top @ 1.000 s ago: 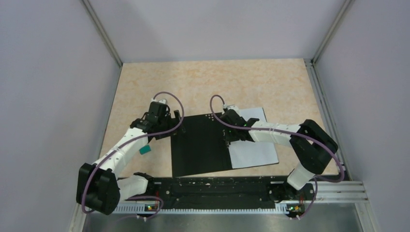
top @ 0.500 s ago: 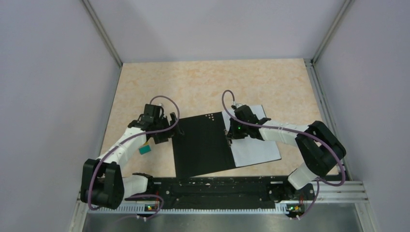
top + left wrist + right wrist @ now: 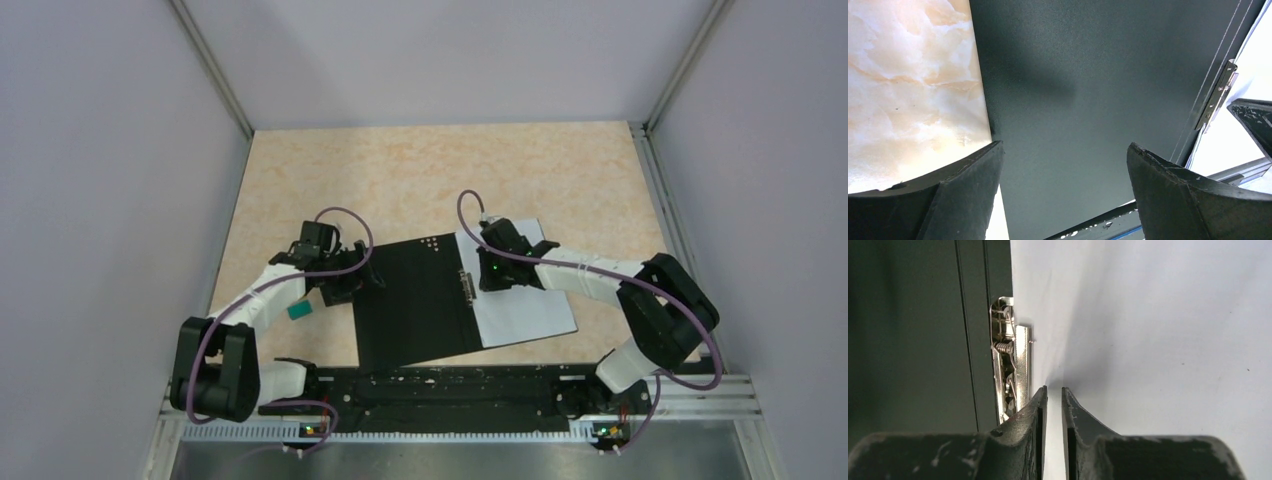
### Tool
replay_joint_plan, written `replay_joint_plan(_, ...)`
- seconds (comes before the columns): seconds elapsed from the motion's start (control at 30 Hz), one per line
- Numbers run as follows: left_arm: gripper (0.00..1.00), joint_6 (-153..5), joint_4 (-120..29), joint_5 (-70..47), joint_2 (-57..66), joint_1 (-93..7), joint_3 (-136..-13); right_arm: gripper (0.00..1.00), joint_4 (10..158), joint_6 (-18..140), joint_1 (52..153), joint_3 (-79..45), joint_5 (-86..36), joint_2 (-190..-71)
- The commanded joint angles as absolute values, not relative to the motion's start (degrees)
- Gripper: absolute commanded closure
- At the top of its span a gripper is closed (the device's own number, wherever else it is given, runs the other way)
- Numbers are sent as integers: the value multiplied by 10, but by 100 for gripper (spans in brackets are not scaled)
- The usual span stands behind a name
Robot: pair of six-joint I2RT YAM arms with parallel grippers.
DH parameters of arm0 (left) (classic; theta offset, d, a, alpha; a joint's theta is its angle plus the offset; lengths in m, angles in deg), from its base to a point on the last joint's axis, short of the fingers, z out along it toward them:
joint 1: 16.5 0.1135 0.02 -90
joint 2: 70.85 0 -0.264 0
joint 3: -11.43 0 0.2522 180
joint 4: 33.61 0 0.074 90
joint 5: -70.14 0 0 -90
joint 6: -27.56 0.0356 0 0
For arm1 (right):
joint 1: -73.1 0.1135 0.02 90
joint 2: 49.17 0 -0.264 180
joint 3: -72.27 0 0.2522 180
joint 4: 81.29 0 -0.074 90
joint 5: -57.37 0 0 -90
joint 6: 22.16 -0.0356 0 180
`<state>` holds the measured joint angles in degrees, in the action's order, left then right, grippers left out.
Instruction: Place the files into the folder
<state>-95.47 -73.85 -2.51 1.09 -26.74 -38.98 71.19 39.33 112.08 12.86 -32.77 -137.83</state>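
The folder (image 3: pixel 415 300) lies open on the table, with its black inner face (image 3: pixel 1088 90) upward. White files (image 3: pixel 525 315) cover its right half, beside the metal spine clip (image 3: pixel 465 283). My right gripper (image 3: pixel 479 279) hangs just over the files (image 3: pixel 1158 340) next to the clip (image 3: pixel 1010 360). Its jaws (image 3: pixel 1054 388) are shut to a thin slit with only the flat sheet showing behind them. My left gripper (image 3: pixel 353 275) stands wide open over the folder's left edge, with nothing between its fingers (image 3: pixel 1063 145).
A small teal block (image 3: pixel 298 311) lies on the marbled tabletop (image 3: pixel 420 170) left of the folder, under my left arm. The black base rail (image 3: pixel 450 385) runs along the near edge. Grey walls and metal posts close in both sides and the back.
My left gripper has come nearer, over the folder's left edge. My right gripper has shifted right away from the spine clip, and the folder with its files has slid slightly.
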Motion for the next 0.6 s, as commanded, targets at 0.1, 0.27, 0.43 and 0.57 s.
replay_joint_plan(0.1,5,-964,-735,-45,-16,-265,-403,81,598,377,1208,50,-469,-1341)
replay_joint_plan(0.27,5,-974,-756,-100,-42,-263,-410,80,580,356,1258,9,-506,-1367)
replay_joint_plan(0.43,5,-981,-771,-129,-69,-256,-414,82,581,351,1265,-18,-512,-1424)
replay_joint_plan(0.57,5,-978,-777,-126,-77,-254,-418,85,572,351,1272,-45,-524,-1465)
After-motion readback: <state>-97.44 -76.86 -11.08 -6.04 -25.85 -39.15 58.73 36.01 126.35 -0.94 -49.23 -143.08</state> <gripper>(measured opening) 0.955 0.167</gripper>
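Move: The right hand, nearly shut and empty, is just above the paper: the folder's metal clip is about 3 cm to its left, 1 cm ahead and 2 cm below. The middle of the paper files lies some 7 cm to this hand's right and about level with it; the middle of the black cover is roughly 15 cm to its left and 3 cm back. From the wide-open left hand, the clip is about 22 cm to the right, 1 cm ahead and 4 cm lower. Up and left in an arc of about 5 cm, the right hand goes off the paper and across the clip, drawing back slightly, then dips again at the end to hover just past it; its left side tips down some 10 degrees and its fingers stay nearly shut. The left hand, wide open, moves off left and a little up, towards the cover's outer edge, turning slightly counter-clockwise. ##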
